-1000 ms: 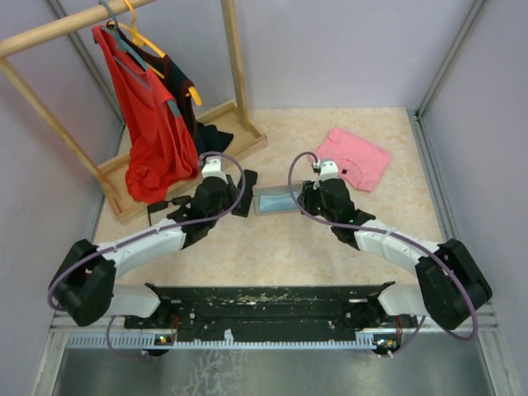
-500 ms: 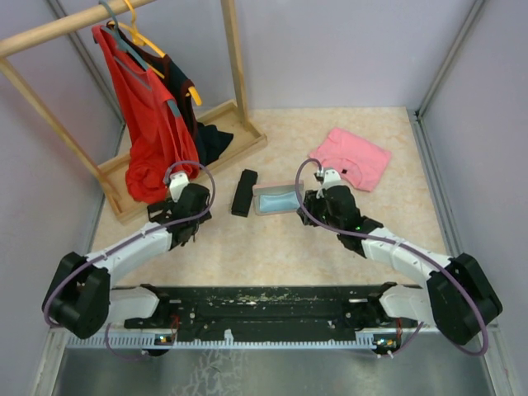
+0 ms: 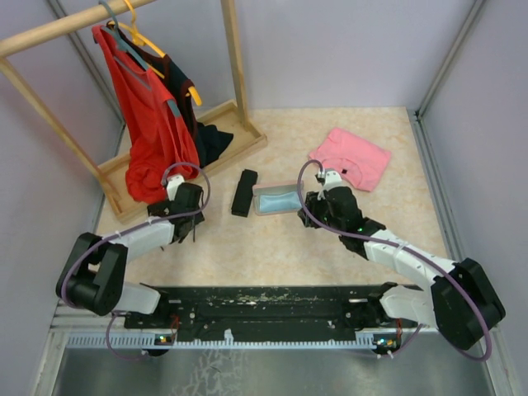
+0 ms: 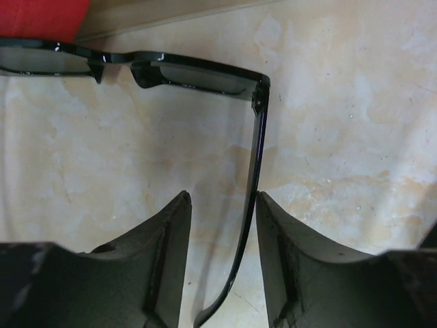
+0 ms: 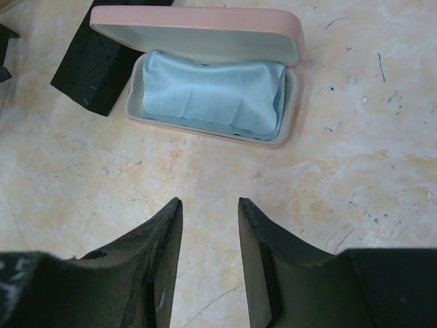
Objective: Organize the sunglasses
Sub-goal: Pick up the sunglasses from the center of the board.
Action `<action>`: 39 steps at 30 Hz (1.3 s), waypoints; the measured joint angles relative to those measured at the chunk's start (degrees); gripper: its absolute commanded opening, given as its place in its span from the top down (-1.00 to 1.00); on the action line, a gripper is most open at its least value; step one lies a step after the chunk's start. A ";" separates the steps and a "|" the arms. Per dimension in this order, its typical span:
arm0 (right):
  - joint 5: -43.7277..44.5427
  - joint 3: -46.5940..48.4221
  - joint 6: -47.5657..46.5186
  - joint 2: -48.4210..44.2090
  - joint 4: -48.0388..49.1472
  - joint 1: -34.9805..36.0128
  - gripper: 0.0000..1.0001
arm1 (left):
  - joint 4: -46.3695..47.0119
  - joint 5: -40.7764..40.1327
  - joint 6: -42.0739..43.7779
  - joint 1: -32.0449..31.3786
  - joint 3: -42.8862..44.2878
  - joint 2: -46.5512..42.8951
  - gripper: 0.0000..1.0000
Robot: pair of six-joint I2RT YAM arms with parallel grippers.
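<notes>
Black-framed sunglasses (image 4: 198, 72) with dark lenses lie unfolded on the table by the clothes rack's base. One temple arm (image 4: 254, 171) runs back between the jaws of my left gripper (image 4: 222, 205). Those jaws stand apart, the temple close against the right finger (image 4: 273, 232), so the gripper is open. My right gripper (image 5: 210, 203) is open with nothing in it, hovering a little short of the open pink case (image 5: 205, 31). A light blue cloth (image 5: 208, 96) lies inside the case. In the top view this gripper (image 3: 312, 206) sits just right of the case (image 3: 276, 200).
A black oblong case (image 3: 244, 191) lies just left of the pink one. A wooden rack (image 3: 235, 74) at the back left holds a hanging red garment (image 3: 153, 132). Its base board (image 3: 235, 140) runs close to my left gripper. A folded pink cloth (image 3: 355, 157) lies at the back right.
My left arm swung left, away from the black case, to the sunglasses by the rack base, and its jaws now straddle one temple. My right gripper barely moved.
</notes>
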 measured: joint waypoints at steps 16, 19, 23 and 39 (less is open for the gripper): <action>-0.44 0.00 0.00 -2.82 -2.54 0.00 0.22 | 5.53 3.39 3.91 1.95 0.09 2.89 0.98; -0.44 0.00 0.00 -2.99 -2.58 0.00 0.23 | 5.09 3.80 4.11 1.92 -0.07 0.87 0.99; -0.42 0.00 0.00 -3.74 -3.52 0.00 0.22 | 3.54 4.66 4.13 1.92 -0.50 -4.63 0.99; 8.09 0.04 -0.24 -27.50 -9.40 0.00 0.23 | -1.88 13.49 16.09 -19.30 6.75 -19.04 0.99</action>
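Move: The sunglasses lie open by the left gripper, which already straddles their right temple. Their middle is about 6 cm to its left, 2 cm ahead and a centimetre below. The wooden tray's middle is some 16 cm ahead and 3 cm left. The black case is about 15 cm right and 7 cm ahead, and the pink case with the blue cloth some 26 cm right and 5 cm ahead. From the right gripper, the sunglasses lie roughly 42 cm left, 2 cm ahead and 8 cm below. Ease the left gripper about 1.5 cm forward and slightly down along the temple, and shut the fingers to pinch it. Then lift about 14 cm and, still rising, swing right some 14 cm towards the black case, turning the hand clockwise about 40 degrees. Meanwhile raise the empty right gripper about 11 cm, drawing it a little right, with its opening unchanged. ##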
